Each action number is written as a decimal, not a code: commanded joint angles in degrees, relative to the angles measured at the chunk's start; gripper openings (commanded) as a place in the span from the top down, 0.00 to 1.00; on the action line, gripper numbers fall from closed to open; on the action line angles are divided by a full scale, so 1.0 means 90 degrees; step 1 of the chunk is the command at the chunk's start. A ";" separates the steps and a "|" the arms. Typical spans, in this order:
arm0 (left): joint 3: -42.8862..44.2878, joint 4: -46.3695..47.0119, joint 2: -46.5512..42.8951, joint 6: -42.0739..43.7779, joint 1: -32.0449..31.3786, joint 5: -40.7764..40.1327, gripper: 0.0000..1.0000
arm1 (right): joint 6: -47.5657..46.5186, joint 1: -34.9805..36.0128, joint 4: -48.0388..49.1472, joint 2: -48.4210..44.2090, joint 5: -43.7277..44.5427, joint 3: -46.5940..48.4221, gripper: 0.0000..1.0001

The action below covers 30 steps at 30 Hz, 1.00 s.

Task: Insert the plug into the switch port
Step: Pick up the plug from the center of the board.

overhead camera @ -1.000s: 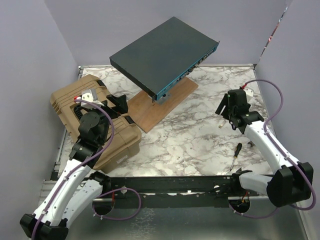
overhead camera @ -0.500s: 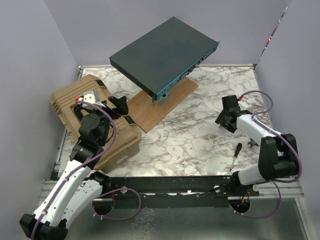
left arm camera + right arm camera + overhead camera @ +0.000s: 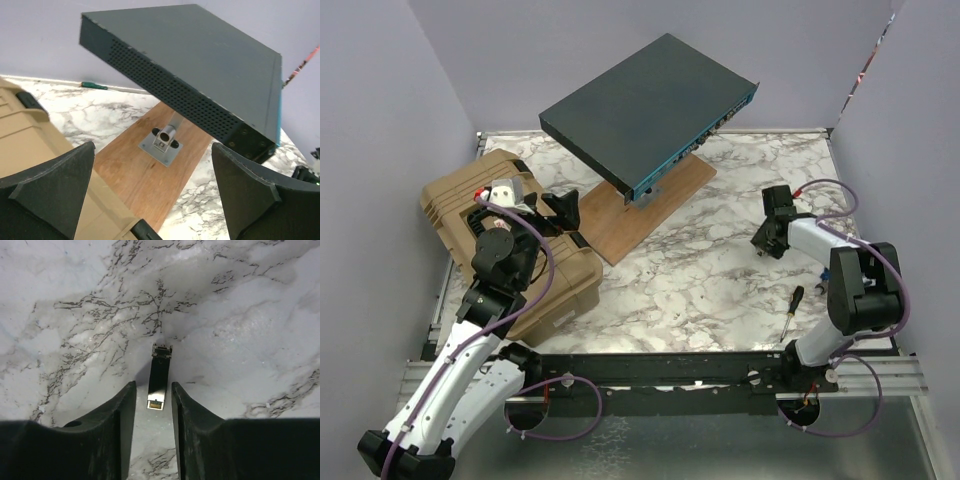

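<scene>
The switch (image 3: 650, 105) is a flat dark grey box with a teal front face (image 3: 692, 152), held tilted above a wooden board; its perforated side fills the left wrist view (image 3: 200, 75). The plug (image 3: 159, 371), a small dark metal piece with a gold-contact end, lies flat on the marble. My right gripper (image 3: 153, 386) is down at the table (image 3: 766, 242), its fingers on either side of the plug's near end with a thin gap on each side. My left gripper (image 3: 152, 150) hangs wide open over the tan case (image 3: 560, 206), holding nothing.
A tan ribbed case (image 3: 510, 245) sits at the left. The wooden board (image 3: 645, 205) carries a metal post mount (image 3: 162, 142). A screwdriver (image 3: 792, 308) lies near the front right. Purple walls close in the marble table (image 3: 690, 270).
My right arm has come down to the table and its jaws have narrowed around the plug. The left arm has barely shifted and stays open.
</scene>
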 commanded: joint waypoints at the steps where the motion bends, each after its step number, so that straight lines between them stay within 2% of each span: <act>1: 0.0277 0.0343 0.0026 0.0434 -0.0030 0.1107 0.01 | -0.0289 -0.0041 0.0161 0.0068 -0.0268 0.0158 0.68; 5: 0.0461 0.0507 0.0178 0.0545 -0.0030 0.1984 0.01 | -0.0810 -0.0033 0.0282 -0.0273 -0.0700 0.0094 0.85; 10: 0.0785 0.0705 0.0489 0.0484 -0.0033 0.3017 0.01 | -0.1535 -0.0027 0.0253 -0.1020 -0.1338 0.0098 0.95; 17: 0.0912 0.1176 0.0936 -0.0156 -0.0040 0.4019 0.01 | -0.2281 0.0099 0.0215 -0.2375 -0.2718 0.0318 1.00; 21: 0.0990 0.1405 0.1241 -0.0681 -0.0135 0.4272 0.01 | -0.2232 0.0361 0.0173 -0.2959 -0.2994 0.0584 0.99; 24: 0.1078 0.1424 0.1400 -0.0808 -0.0294 0.4238 0.02 | -0.1793 0.0535 0.0128 -0.3203 -0.3147 0.0830 0.99; 30: 0.1244 0.1424 0.1663 -0.0667 -0.1211 0.3518 0.04 | -0.0900 0.1365 0.0218 -0.3555 -0.2896 0.1239 0.99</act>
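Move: The plug lies on the table between my right hand's open fingertips, its middle about 1 cm ahead of the hand and 1 cm lower. At that same low level, the screwdriver is some 16 cm back and 4 cm right of this hand, the pliers about 8 cm back and 14 cm right, and the wooden base roughly 12 cm ahead and 29 cm left. From my left hand the plug is about 47 cm right, 5 cm ahead and 32 cm below. I shut my right fingers and pinch the plug by its near end, then lift it steeply about 24 cm while swinging some 12 cm left towards the switch, tipping the fingers up from pointing down and turning counter-clockwise. Meanwhile my open left hand sweeps about 14 cm right towards the switch's near corner, rises a little and turns some 40 degrees clockwise. ##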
